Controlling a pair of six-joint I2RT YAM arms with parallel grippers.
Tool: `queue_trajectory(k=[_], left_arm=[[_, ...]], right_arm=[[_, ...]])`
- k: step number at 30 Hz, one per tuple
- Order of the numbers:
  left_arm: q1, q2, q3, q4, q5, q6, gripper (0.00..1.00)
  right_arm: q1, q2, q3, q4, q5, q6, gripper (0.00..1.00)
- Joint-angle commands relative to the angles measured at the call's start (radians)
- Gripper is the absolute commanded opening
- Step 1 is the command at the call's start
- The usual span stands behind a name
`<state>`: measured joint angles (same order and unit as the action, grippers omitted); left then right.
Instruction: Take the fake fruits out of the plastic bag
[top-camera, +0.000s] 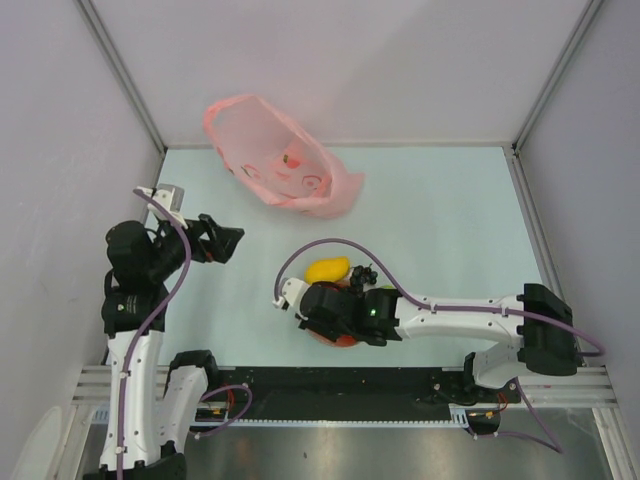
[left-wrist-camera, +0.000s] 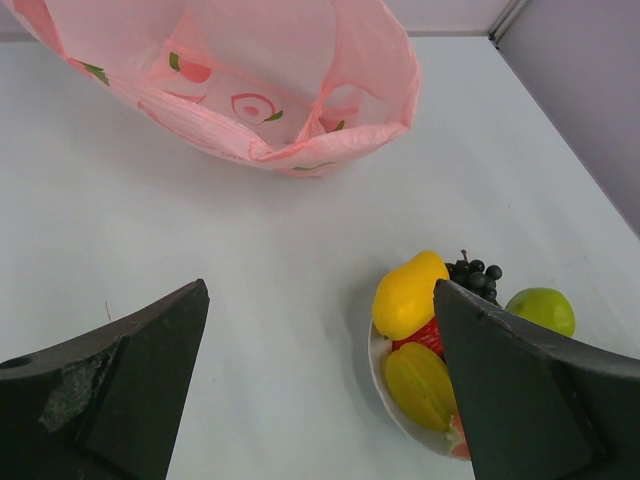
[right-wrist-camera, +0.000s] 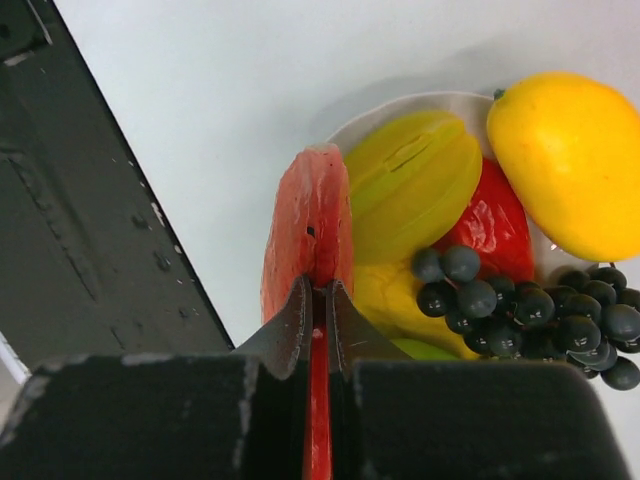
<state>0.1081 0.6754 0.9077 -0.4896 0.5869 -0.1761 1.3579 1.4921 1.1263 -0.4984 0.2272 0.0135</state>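
The pink plastic bag (top-camera: 280, 170) lies crumpled at the back of the table, its mouth facing my left wrist camera (left-wrist-camera: 250, 90). The fake fruits are piled in a white bowl (right-wrist-camera: 400, 105): a yellow mango (right-wrist-camera: 570, 160), a red mango (right-wrist-camera: 495, 235), a ribbed yellow piece (right-wrist-camera: 415, 195), a dark grape bunch (right-wrist-camera: 520, 310) and a green pear (left-wrist-camera: 541, 308). My right gripper (right-wrist-camera: 318, 288) is shut on the thin edge of the watermelon slice (right-wrist-camera: 310, 225), right over the bowl's near side. My left gripper (left-wrist-camera: 320, 390) is open and holds nothing, left of the bowl and apart from it.
Grey walls close in the table on the left, right and back. A black rail (top-camera: 330, 385) runs along the near edge, just in front of the bowl. Bare table lies between the bag and the bowl.
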Motion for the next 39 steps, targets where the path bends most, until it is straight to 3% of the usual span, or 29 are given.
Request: queue_trajectory(k=[1, 7, 9, 16, 23, 27, 28, 29, 32, 36, 39], left_arm=[[0.015, 0.009, -0.010, 0.048, 0.004, -0.020, 1.00], [0.018, 0.033, -0.007, 0.054, 0.001, -0.022, 1.00], [0.022, 0.036, -0.007, 0.060, 0.004, -0.025, 1.00], [0.028, 0.046, -0.012, 0.066, 0.008, -0.030, 1.00], [0.034, 0.046, -0.020, 0.075, 0.010, -0.034, 1.00], [0.038, 0.050, -0.004, 0.071, 0.014, -0.031, 1.00], [0.038, 0.053, 0.000, 0.069, 0.014, -0.028, 1.00], [0.038, 0.059, 0.014, 0.059, 0.013, -0.025, 1.00], [0.038, 0.065, 0.040, 0.023, -0.039, 0.013, 1.00], [0.039, 0.072, 0.059, -0.017, -0.105, 0.132, 1.00], [0.038, 0.078, 0.077, -0.046, -0.234, 0.249, 1.00]], right_arm=[[-0.023, -0.062, -0.042, 0.086, -0.018, -0.067, 0.00], [-0.028, -0.087, -0.099, 0.110, -0.054, -0.109, 0.01], [-0.029, -0.090, -0.102, 0.109, -0.074, -0.110, 0.05], [-0.029, -0.081, -0.105, 0.126, -0.138, -0.102, 0.34], [-0.029, -0.087, -0.105, 0.138, -0.118, -0.122, 0.41], [-0.025, -0.122, -0.082, 0.113, -0.103, -0.136, 0.50], [-0.025, -0.128, -0.044, 0.104, -0.091, -0.138, 0.55], [-0.025, -0.133, -0.001, 0.094, -0.069, -0.115, 0.68], [-0.072, -0.151, 0.166, 0.041, -0.063, -0.072, 0.82], [-0.195, -0.185, 0.237, 0.011, -0.031, -0.108, 0.86], [-0.412, -0.205, 0.236, -0.037, -0.032, -0.084, 0.86]])
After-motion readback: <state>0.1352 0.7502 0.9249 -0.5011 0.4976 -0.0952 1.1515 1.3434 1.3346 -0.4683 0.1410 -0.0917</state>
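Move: The right hand holds the watermelon slice above the plate's near edge; the spot for the slice is about 2 cm back, 3 cm right and 4 cm below. From this hand, the star fruit lies some 5 cm ahead, the yellow mango about 11 cm ahead and 2 cm right, the green apple 1 cm ahead and 10 cm right, all lower. For the idle left hand, the spot is some 15 cm back, 19 cm right and 20 cm below. Easing down and to the right by only 1 to 2 cm, the right hand brings the watermelon slice to the plate's near edge, then opens while creeping back about 1 cm and turning slightly counter-clockwise. With the slice let go and the fingers nearly wide, it rises quickly some 14 cm and goes about 6 cm forward over the fruit, fingers tilting up. The left hand, empty and open, drifts about 3 cm forward, left and down. ##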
